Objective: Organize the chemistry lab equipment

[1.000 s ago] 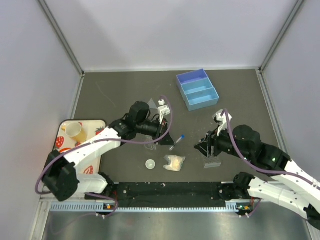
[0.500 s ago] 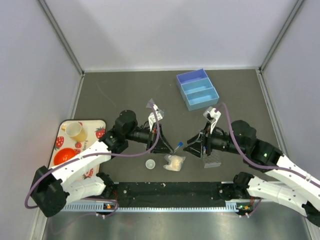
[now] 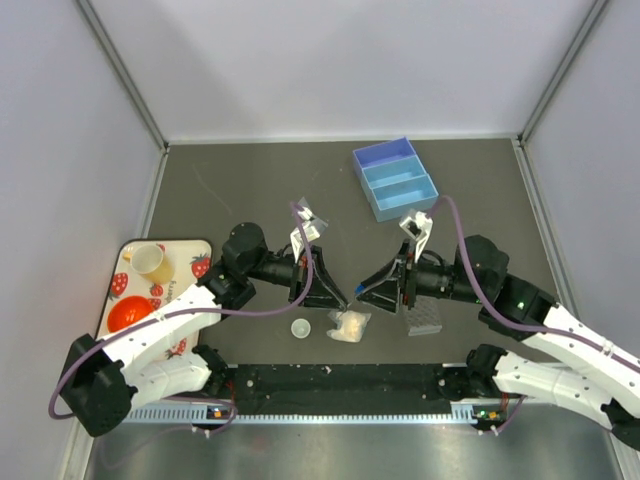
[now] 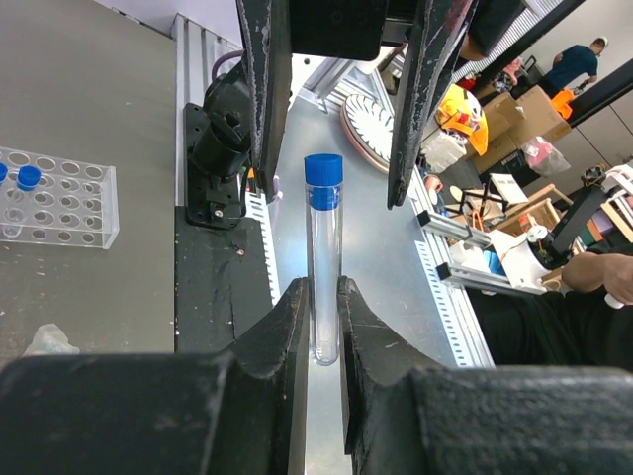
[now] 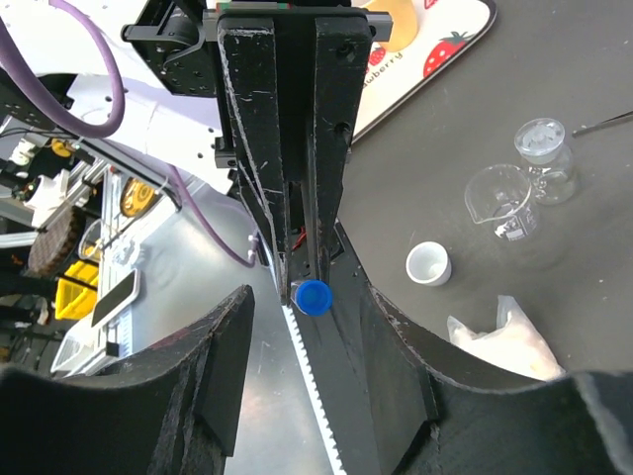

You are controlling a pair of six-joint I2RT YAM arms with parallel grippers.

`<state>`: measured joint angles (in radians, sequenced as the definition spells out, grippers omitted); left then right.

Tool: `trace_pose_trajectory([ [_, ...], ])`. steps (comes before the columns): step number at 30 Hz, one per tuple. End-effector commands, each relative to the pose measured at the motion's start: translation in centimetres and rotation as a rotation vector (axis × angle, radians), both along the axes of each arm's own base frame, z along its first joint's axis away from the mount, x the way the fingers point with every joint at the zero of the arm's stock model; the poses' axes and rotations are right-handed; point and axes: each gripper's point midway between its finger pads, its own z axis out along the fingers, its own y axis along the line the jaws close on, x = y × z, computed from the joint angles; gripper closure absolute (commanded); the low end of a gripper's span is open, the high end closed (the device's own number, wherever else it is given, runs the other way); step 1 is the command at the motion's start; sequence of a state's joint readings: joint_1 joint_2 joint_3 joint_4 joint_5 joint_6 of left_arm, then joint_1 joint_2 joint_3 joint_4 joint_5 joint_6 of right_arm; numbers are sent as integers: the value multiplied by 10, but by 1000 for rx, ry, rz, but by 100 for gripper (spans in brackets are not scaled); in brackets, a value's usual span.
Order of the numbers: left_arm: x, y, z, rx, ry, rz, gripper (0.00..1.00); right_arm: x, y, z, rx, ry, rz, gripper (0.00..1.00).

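Note:
My left gripper [image 4: 324,327] is shut on the lower end of a clear blue-capped tube [image 4: 323,247], held off the table and pointing at the right arm. In the top view the left gripper [image 3: 335,288] and right gripper [image 3: 372,290] meet nose to nose above the table's near middle. My right gripper [image 5: 297,297] is open, its jaws either side of the tube's blue cap [image 5: 313,297] without touching it. The clear rack [image 3: 425,318] lies just right of them, with blue-capped tubes [image 4: 28,178] at one end. White dish [image 3: 300,327], packet [image 3: 348,325] and tiny flask [image 5: 546,158] rest on the table.
A blue divided bin [image 3: 395,178] sits at the back, right of centre. The strawberry-print tray [image 3: 185,255] at the left edge carries a yellow cup [image 3: 150,260] and an orange bowl [image 3: 128,315]. A small clear beaker [image 5: 499,203] stands beside the flask.
The tube was already in my left gripper a second ago; my left gripper now holds it higher. The right gripper has swung left from the rack until its jaws bracket the cap.

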<state>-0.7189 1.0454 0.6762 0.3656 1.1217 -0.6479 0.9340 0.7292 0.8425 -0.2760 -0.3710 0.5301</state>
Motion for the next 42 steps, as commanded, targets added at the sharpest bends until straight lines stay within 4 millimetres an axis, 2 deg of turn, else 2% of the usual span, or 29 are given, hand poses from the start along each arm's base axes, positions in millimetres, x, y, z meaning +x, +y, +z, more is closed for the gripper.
trace_pose_trajectory([
  [1, -7, 3, 11, -51, -54, -32, 100, -5, 7, 15, 55, -15, 39, 54],
  [5, -6, 2, 13, -55, -55, -31, 100, -5, 8, 15, 56, -16, 39, 58],
  [9, -7, 3, 14, -56, -58, -33, 100, -4, 9, 15, 58, -14, 38, 67],
  [19, -7, 3, 15, -54, -57, -32, 100, -4, 10, 17, 58, -15, 45, 77],
  [26, -4, 1, 14, -43, -57, -22, 100, -4, 11, 17, 56, -11, 47, 100],
  [29, 0, -1, 12, -24, -55, -3, 65, -3, 11, 16, 49, -9, 42, 100],
  [32, 2, -1, 12, -18, -56, 7, 8, -2, 9, 14, 45, -9, 30, 100],
  [33, 3, -1, 14, -21, -63, 11, 1, -1, 7, 14, 44, -13, 20, 100],
  [38, 9, -3, 11, 8, -60, 41, 1, 2, -5, 15, 13, -40, -30, 100],
  [39, 8, -2, 11, 12, -62, 46, 1, 5, -10, 8, -22, -40, -56, 100],
  [41, 12, -2, 8, 33, -60, 68, 1, 7, -21, 10, -45, -53, -95, 100],
  [42, 12, -2, 8, 37, -65, 76, 1, 14, -27, 8, -70, -67, -147, 100],
])
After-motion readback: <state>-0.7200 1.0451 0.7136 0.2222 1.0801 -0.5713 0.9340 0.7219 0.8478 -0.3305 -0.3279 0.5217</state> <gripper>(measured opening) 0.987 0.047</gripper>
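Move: The test tube, still pinched near its bottom by the left fingers, has its blue cap about 3 cm to the right, 1 cm ahead and 4 cm above that hand. From the right hand the cap lies only about 1 cm to the left, level in height and reach, between its parted fingers. Below the right hand by some 28 cm, the powder bag is 2 cm left and 1 cm back, the tube rack 12 cm right and 4 cm ahead. The test tube changes hands in mid-air: while the left holds it still, the right eases under 1 cm left and closes from half open onto the blue cap. Only then do the left fingers spread wide and let go of the lower end, that hand staying nearly in place; the right keeps its pinch and starts back to the right and slightly down, about 1.5 cm. ##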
